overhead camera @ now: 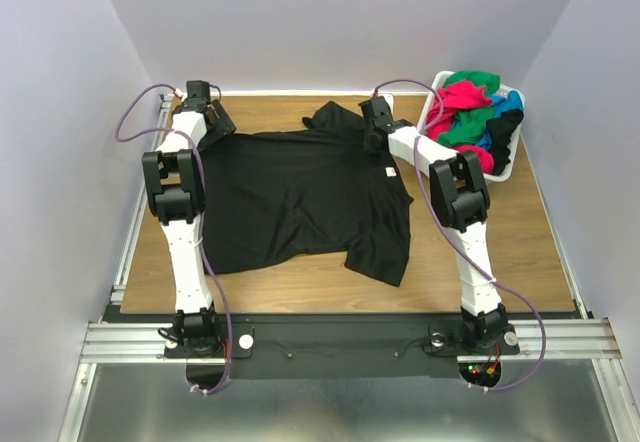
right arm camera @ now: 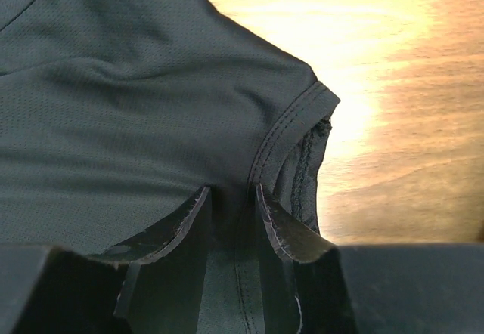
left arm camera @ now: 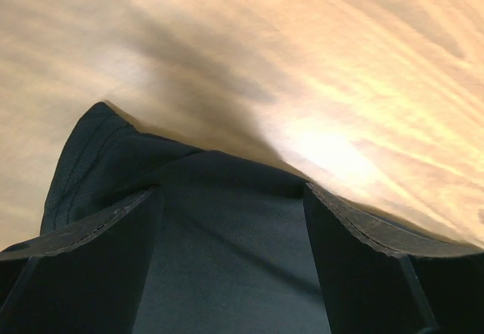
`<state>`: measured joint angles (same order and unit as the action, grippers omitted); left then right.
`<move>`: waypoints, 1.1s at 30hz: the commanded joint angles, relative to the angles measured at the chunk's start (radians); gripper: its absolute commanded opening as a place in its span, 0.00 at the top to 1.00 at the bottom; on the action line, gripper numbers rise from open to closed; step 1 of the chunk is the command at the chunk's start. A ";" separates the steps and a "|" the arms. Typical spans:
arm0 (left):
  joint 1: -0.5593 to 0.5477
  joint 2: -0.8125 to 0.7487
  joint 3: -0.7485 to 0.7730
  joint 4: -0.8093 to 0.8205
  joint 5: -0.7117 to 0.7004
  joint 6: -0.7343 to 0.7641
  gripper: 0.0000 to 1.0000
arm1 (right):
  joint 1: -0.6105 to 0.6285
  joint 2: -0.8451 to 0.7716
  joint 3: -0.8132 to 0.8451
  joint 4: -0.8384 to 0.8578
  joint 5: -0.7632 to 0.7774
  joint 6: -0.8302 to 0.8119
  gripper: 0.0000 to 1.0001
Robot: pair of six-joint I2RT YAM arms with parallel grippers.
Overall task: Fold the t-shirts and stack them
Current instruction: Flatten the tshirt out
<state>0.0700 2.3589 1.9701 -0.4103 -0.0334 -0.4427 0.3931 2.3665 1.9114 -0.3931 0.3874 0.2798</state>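
A black t-shirt [overhead camera: 300, 192] lies spread on the wooden table [overhead camera: 520, 252], with a small white label [overhead camera: 391, 171] near its right side. My left gripper [overhead camera: 212, 117] is at the shirt's far left corner. In the left wrist view it [left arm camera: 232, 190] stands open, with black fabric [left arm camera: 227, 258] lying between its wide-apart fingers. My right gripper [overhead camera: 372, 127] is at the shirt's far edge. In the right wrist view it [right arm camera: 231, 190] is slightly open over a stitched hem [right arm camera: 291, 126] of the black shirt.
A white basket [overhead camera: 432, 112] stands at the back right corner. It holds pink-red [overhead camera: 462, 97], green [overhead camera: 478, 80], blue [overhead camera: 487, 140] and black [overhead camera: 505, 127] shirts in a heap. Grey walls close in on three sides. Bare wood shows on the table's right side.
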 commanded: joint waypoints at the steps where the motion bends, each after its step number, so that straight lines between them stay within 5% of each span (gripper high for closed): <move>1: -0.012 0.075 0.133 -0.107 0.007 0.035 0.14 | -0.020 -0.015 -0.040 -0.070 0.050 -0.004 0.65; 8: -0.013 0.145 0.291 -0.150 0.059 0.074 0.13 | -0.033 -0.021 0.006 -0.072 -0.022 -0.016 0.62; 13: -0.030 0.036 0.404 -0.205 0.056 0.087 0.13 | -0.030 -0.079 0.095 -0.084 -0.137 -0.042 0.57; 16: -0.030 -0.126 0.347 -0.211 0.044 0.076 0.13 | -0.020 -0.165 0.112 -0.089 -0.205 -0.053 0.49; 18: -0.032 -0.229 0.283 -0.214 -0.020 0.064 0.12 | -0.007 -0.222 0.083 -0.087 -0.231 -0.074 0.32; 24: -0.029 -0.734 -0.262 -0.171 -0.167 -0.063 0.12 | 0.119 -0.502 -0.155 -0.086 -0.208 -0.058 0.02; 27: -0.026 -0.979 -0.659 -0.151 -0.190 -0.175 0.12 | 0.173 -0.667 -0.428 -0.082 -0.148 0.054 0.00; 33: -0.024 -1.311 -1.089 -0.174 -0.166 -0.309 0.12 | 0.228 -0.993 -0.831 -0.033 -0.137 0.307 0.00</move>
<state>0.0475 1.0550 1.0821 -0.5179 -0.1909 -0.6548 0.6327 1.4910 1.2713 -0.4324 0.2024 0.3908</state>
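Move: Both hands are almost down at cloth height on the t-shirt's far side. Its middle lies about 20 cm back and 28 cm right of the left hand; from the right hand it is some 16 cm back and 19 cm left. The white label lies about 9 cm back and 5 cm right of the right hand, and the clothes basket some 32 cm right and 6 cm ahead of it. Both hands leave the t-shirt's far side, drawing back 20–25 cm and rising nearly as far, right fingers opening. ##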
